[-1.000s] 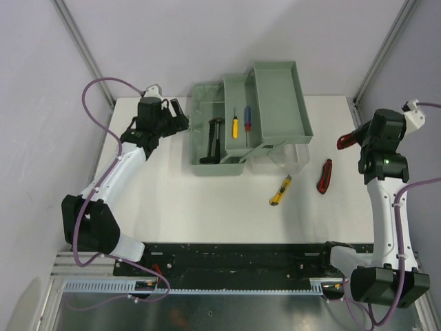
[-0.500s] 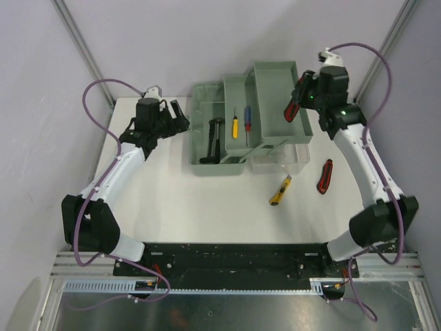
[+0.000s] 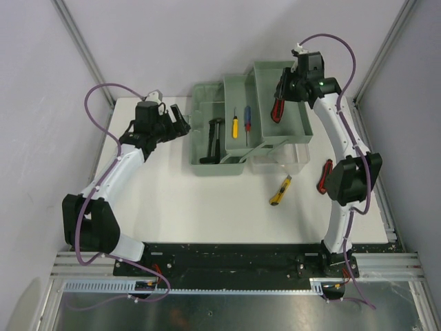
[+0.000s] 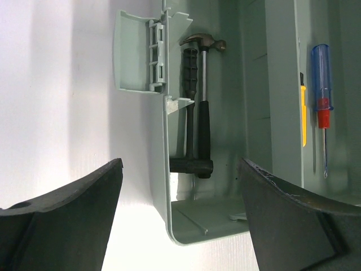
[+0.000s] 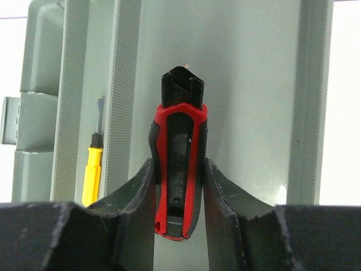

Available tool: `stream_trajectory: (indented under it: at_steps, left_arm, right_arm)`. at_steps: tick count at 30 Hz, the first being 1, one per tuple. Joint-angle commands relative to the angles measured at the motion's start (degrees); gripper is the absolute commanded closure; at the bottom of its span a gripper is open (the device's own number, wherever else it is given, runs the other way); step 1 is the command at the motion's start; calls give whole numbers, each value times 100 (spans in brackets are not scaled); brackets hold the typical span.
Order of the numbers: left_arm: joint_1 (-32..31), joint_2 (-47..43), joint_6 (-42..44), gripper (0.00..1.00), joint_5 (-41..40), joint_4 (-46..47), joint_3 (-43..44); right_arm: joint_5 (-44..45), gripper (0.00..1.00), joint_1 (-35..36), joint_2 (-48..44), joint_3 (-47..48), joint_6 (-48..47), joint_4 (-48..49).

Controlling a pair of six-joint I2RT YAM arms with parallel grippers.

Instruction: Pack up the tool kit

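The tool kit's sage-green box [image 3: 207,131] stands open at the back of the table. Its tray [image 3: 293,121] is swung out to the right over the clear lid [image 3: 282,157]. A hammer [image 3: 215,141] [image 4: 200,113] lies in the box. A yellow screwdriver [image 3: 234,125] [image 5: 92,175] and a blue one [image 3: 247,121] [image 4: 321,107] lie on the middle shelf. My right gripper [image 3: 280,102] [image 5: 179,197] is shut on a red-and-black knife [image 3: 278,112] [image 5: 179,164] above the tray. My left gripper [image 3: 178,123] [image 4: 177,214] is open, hovering to the left of the box.
A yellow utility knife [image 3: 280,191] lies on the white table in front of the box. Right of it lies a red-and-black tool [image 3: 322,178], partly hidden by my right arm. Frame posts stand at the back corners.
My right arm has swung from the table's right side to above the tray, carrying the red-and-black knife. The left arm has barely moved.
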Motion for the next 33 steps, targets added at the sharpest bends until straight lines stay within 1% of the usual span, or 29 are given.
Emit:
stream_trajectory:
  at_steps: [1, 3, 6, 11, 15, 19, 22, 26, 29, 33]
  left_arm:
    - [46, -46, -48, 14, 112, 151, 8]
    - [51, -25, -43, 14, 119, 152, 20]
    - [57, 3, -48, 14, 122, 158, 23]
    - [73, 20, -27, 14, 124, 159, 16]
    - [78, 42, -24, 14, 133, 153, 16]
    - [83, 78, -9, 14, 140, 160, 8]
    - [87, 90, 20, 14, 130, 153, 3]
    - [87, 99, 90, 13, 173, 153, -36]
    - [95, 135, 112, 13, 186, 152, -73]
    - [91, 195, 121, 13, 208, 154, -84]
  right_arm:
    - [-294, 81, 0, 549, 1083, -88, -1022]
    - [-268, 76, 9, 758, 1289, -71, -1245]
    - [-247, 68, -3, 927, 1312, 10, -1361]
    - [-147, 63, -1, 1089, 1338, 112, -1427]
    - [-113, 57, 1, 1142, 1419, 143, -1447]
    - [29, 43, 61, 1073, 1581, 80, -1377]
    - [287, 32, 142, 709, 1455, -102, -1007]
    - [438, 22, 65, -373, 431, -145, 28]
    - [551, 19, -268, -1305, -701, 197, 752]
    - [582, 20, -1058, -2426, -2423, 1019, 1406]
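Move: Just below the right hand, which still holds the red knife, lies the top tray: its middle is some 3 cm ahead, 2 cm right and 6 cm down. In the next tray, some 10 cm down and 4 cm back, are the blue screwdriver, about 10 cm left, and the yellow screwdriver, 14 cm left. The other red knife lies on the table roughly 20 cm back, 17 cm right and 25 cm down. From the left hand the top tray's middle is about 32 cm right, 11 cm ahead, about level. Lowering the red knife about 5 cm into the top tray, the right hand tips its fingers some 10 degrees further down, opens them wide and lets go. Then it rises about 8 cm, faster and faster, its fingers levelling again, and swings back and right over the tray's right edge by 4 to 5 cm each way. ##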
